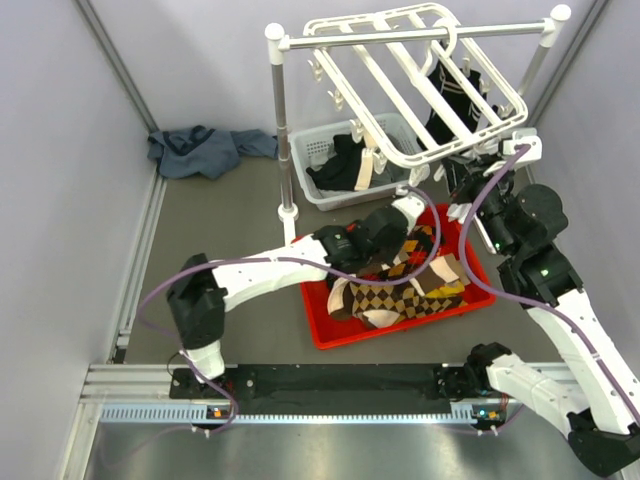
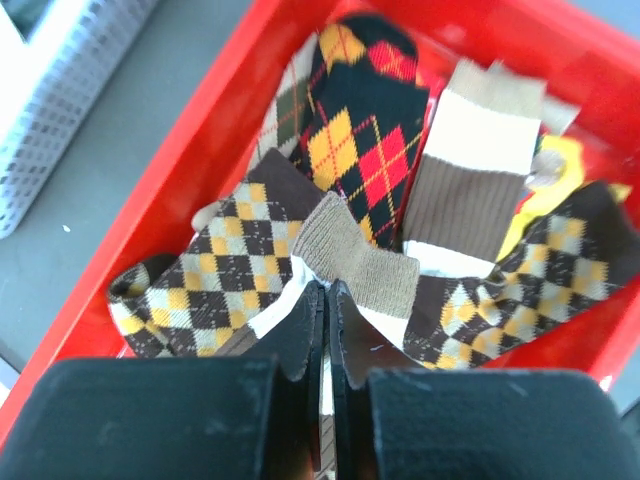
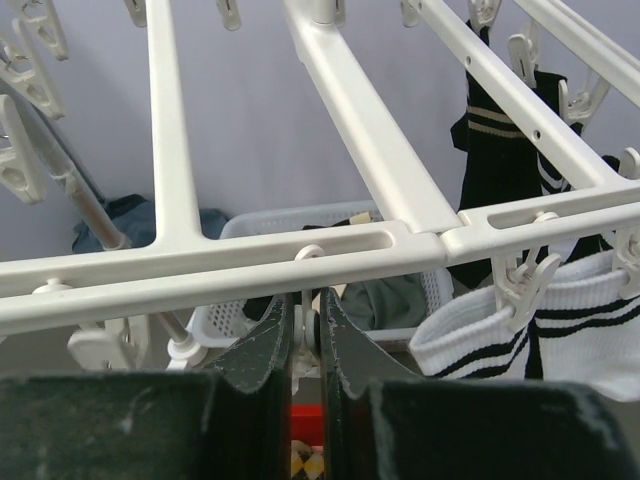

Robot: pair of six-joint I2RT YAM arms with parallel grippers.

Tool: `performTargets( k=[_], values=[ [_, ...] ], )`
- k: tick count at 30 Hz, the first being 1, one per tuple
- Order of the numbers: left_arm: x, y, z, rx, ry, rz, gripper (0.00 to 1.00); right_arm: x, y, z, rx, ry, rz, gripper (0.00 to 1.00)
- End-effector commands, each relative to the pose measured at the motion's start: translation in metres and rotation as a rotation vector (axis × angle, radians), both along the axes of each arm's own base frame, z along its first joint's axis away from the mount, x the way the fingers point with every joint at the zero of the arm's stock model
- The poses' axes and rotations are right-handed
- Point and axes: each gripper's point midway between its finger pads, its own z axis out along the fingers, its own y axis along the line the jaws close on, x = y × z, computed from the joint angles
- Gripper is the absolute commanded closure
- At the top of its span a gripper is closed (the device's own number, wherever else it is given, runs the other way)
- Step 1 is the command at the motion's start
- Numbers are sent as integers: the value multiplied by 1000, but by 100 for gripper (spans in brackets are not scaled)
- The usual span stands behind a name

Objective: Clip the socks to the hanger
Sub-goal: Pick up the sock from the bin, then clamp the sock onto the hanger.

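Several argyle socks lie heaped in a red tray (image 2: 200, 130). One is black with red and orange diamonds (image 2: 365, 130); the others are brown and cream (image 2: 215, 275). My left gripper (image 2: 327, 292) is above the tray, shut on the cream edge of a brown argyle sock beside its tan cuff (image 2: 355, 260). The white hanger (image 3: 200, 265) hangs from a rod above. My right gripper (image 3: 308, 312) is just under its front bar, shut on a small dangling clip (image 3: 322, 330). From above, the tray (image 1: 320, 325) sits mid-table and the hanger (image 1: 450, 143) is behind it.
A white basket (image 1: 320, 150) of dark clothes stands behind the tray, beside the rack's white post (image 1: 280, 120). A blue-grey cloth (image 1: 200, 150) lies at the back left. White socks with black stripes (image 3: 500, 330) and black socks (image 1: 450, 100) hang clipped on the hanger's right side.
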Motion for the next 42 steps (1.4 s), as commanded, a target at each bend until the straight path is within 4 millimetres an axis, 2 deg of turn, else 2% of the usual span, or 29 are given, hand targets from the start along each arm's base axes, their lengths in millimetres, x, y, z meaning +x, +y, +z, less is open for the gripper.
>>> performTargets(
  k=[1, 3, 4, 5, 7, 8, 9, 10, 12, 21, 25, 30, 36, 42],
  values=[
    [6, -3, 59, -288, -83, 10, 100, -13, 1, 6, 22, 13, 37, 100],
    [6, -6, 98, -470, -130, 2, 100, -16, 2, 8, 31, 8, 45, 100],
    [5, -2, 90, -495, -108, -12, 100, -16, 2, 10, 34, 5, 48, 100],
    [5, 2, 105, -571, -104, -5, 100, -17, 2, 11, 35, 4, 51, 100],
    [14, 9, 117, -686, -119, 2, 100, -19, 4, 13, 38, 4, 62, 100],
    [12, 10, 124, -746, -95, -12, 100, -19, 4, 13, 41, 2, 64, 100],
    [13, 13, 119, -767, -83, -13, 100, -20, 5, 14, 44, 1, 71, 100],
    [19, 17, 133, -829, -111, -17, 100, -20, 6, 15, 44, -2, 75, 100],
    [16, 14, 138, -881, -96, -53, 100, -21, 8, 16, 50, 0, 87, 100],
    [22, 2, 205, -1097, -215, -164, 100, -26, 17, 20, 71, -3, 144, 100],
    [24, -4, 217, -1141, -218, -198, 100, -26, 18, 20, 71, -5, 149, 100],
    [23, 0, 232, -1191, -226, -239, 100, -26, 17, 22, 67, -14, 147, 100],
    [19, 5, 232, -1227, -203, -321, 100, -26, 18, 21, 62, -18, 152, 100],
    [12, 2, 236, -1245, -199, -407, 100, -26, 22, 20, 77, -15, 168, 100]
  ],
)
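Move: The left hand, sock cuff already pinched, is headed for the empty clip held by the right hand: about 5 cm ahead, 7 cm to its right and 22 cm above it. Another empty clip hangs some 4 cm left of that one, and the white socks hang roughly 4 cm right of the held clip, 3 cm farther out and 4 cm lower. The red bin's middle is about 15 cm below the left hand, 4 cm back and 5 cm left. The right hand has its clip between its fingertips. Keeping its shut fingers on the sock's ribbed cuff, the left hand rises about 20 cm out of the bin towards the clip in the right hand, drifting a little forward and swinging up by some 70 degrees, so that the fingers go from pointing steeply down to pointing right and forward, slightly upward. The right hand keeps its pinch on the clip under the hanger's front bar and eases it about 2 cm back and to the left, towards the rising sock, turning slightly counter-clockwise. ##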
